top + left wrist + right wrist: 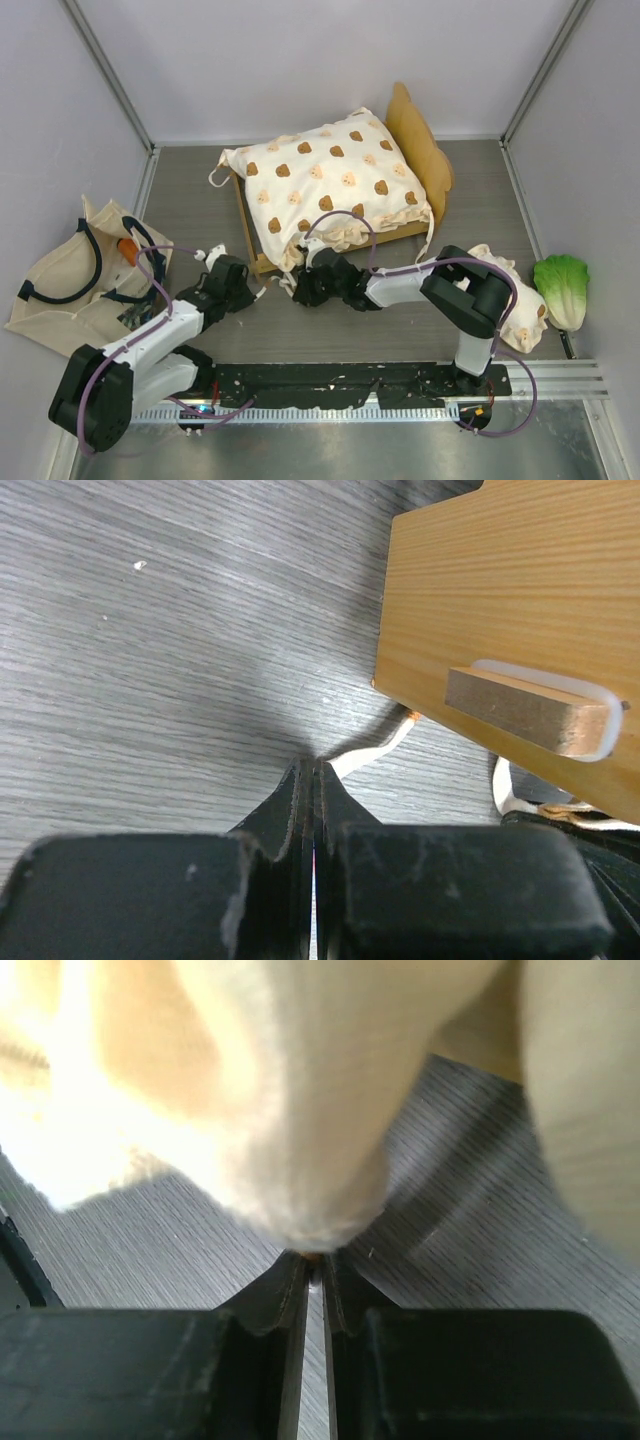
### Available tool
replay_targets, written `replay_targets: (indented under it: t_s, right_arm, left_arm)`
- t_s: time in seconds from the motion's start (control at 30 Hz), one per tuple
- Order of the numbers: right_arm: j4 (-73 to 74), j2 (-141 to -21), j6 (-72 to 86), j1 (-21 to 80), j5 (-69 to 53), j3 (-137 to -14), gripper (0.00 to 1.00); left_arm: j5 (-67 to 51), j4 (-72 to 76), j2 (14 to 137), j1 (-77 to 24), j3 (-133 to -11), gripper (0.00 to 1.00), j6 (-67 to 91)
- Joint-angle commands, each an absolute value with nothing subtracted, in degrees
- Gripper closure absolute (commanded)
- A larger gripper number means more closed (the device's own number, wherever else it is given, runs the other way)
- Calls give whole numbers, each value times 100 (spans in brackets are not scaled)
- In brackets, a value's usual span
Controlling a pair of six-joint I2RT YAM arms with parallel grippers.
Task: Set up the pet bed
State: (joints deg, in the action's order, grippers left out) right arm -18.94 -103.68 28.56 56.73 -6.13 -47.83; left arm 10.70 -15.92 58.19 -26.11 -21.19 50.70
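The pet bed (420, 140) stands at the back middle, its bear-print cushion (330, 180) lying on it and hanging over the foot end. My left gripper (255, 292) sits just off the frame's front left corner. In the left wrist view it (318, 765) is shut, with a thin white tie string (375, 752) running from its tips to the wooden frame (500, 590). My right gripper (293, 287) is at the foot end, under the drooping cushion corner. In the right wrist view that cream fabric (300, 1110) meets its tips (320, 1258), which are open with only a narrow slit between the jaws.
A beige tote bag (60, 290) with black handles lies at the left. A green lettuce toy (562, 290) lies at the right wall, and a small bear-print pillow (522, 312) beside the right arm. A wooden peg with a white loop (530, 710) sticks out of the frame.
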Motion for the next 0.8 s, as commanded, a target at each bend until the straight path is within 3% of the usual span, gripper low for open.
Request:
replay_targets:
  t_s: [0.0, 0.23, 0.77]
  right_arm:
    - [-2134, -10520, 3084, 5634, -659, -4799, 84]
    - [-2329, -10556, 3155, 5616, -738, -4799, 73]
    - [-2110, -10406, 2664, 5616, -1028, -4667, 61]
  left_arm:
    - [1300, -1951, 5652, -2593, -2417, 100, 5001]
    - [1327, -2074, 5537, -2593, -2487, 100, 4904]
    - [1248, -1986, 5669, -2593, -2531, 100, 4896]
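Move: The bunched strap loop that the right hand works at lies just past its fingertips, about 2 cm ahead and 2 cm to the left, at nearly the same height. From that hand the bed frame's near corner is some 5 cm ahead and 8 cm left, the cushion's ruffled corner 7 cm ahead, 2 cm left and a little above. From the left hand, which already holds a strap end, the loop is roughly 2 cm ahead and 8 cm right; the frame corner is 5 cm ahead, 2 cm right. Leftwards by only about 1 cm, the right hand eases towards the strap loop beneath the cushion's ruffle, low over the table, its fingers spreading steadily from a narrow gap to over a third open. The left hand lifts about 1 cm early on, then stays put, its shut fingertips keeping their pinch on the strap end by the frame corner. ##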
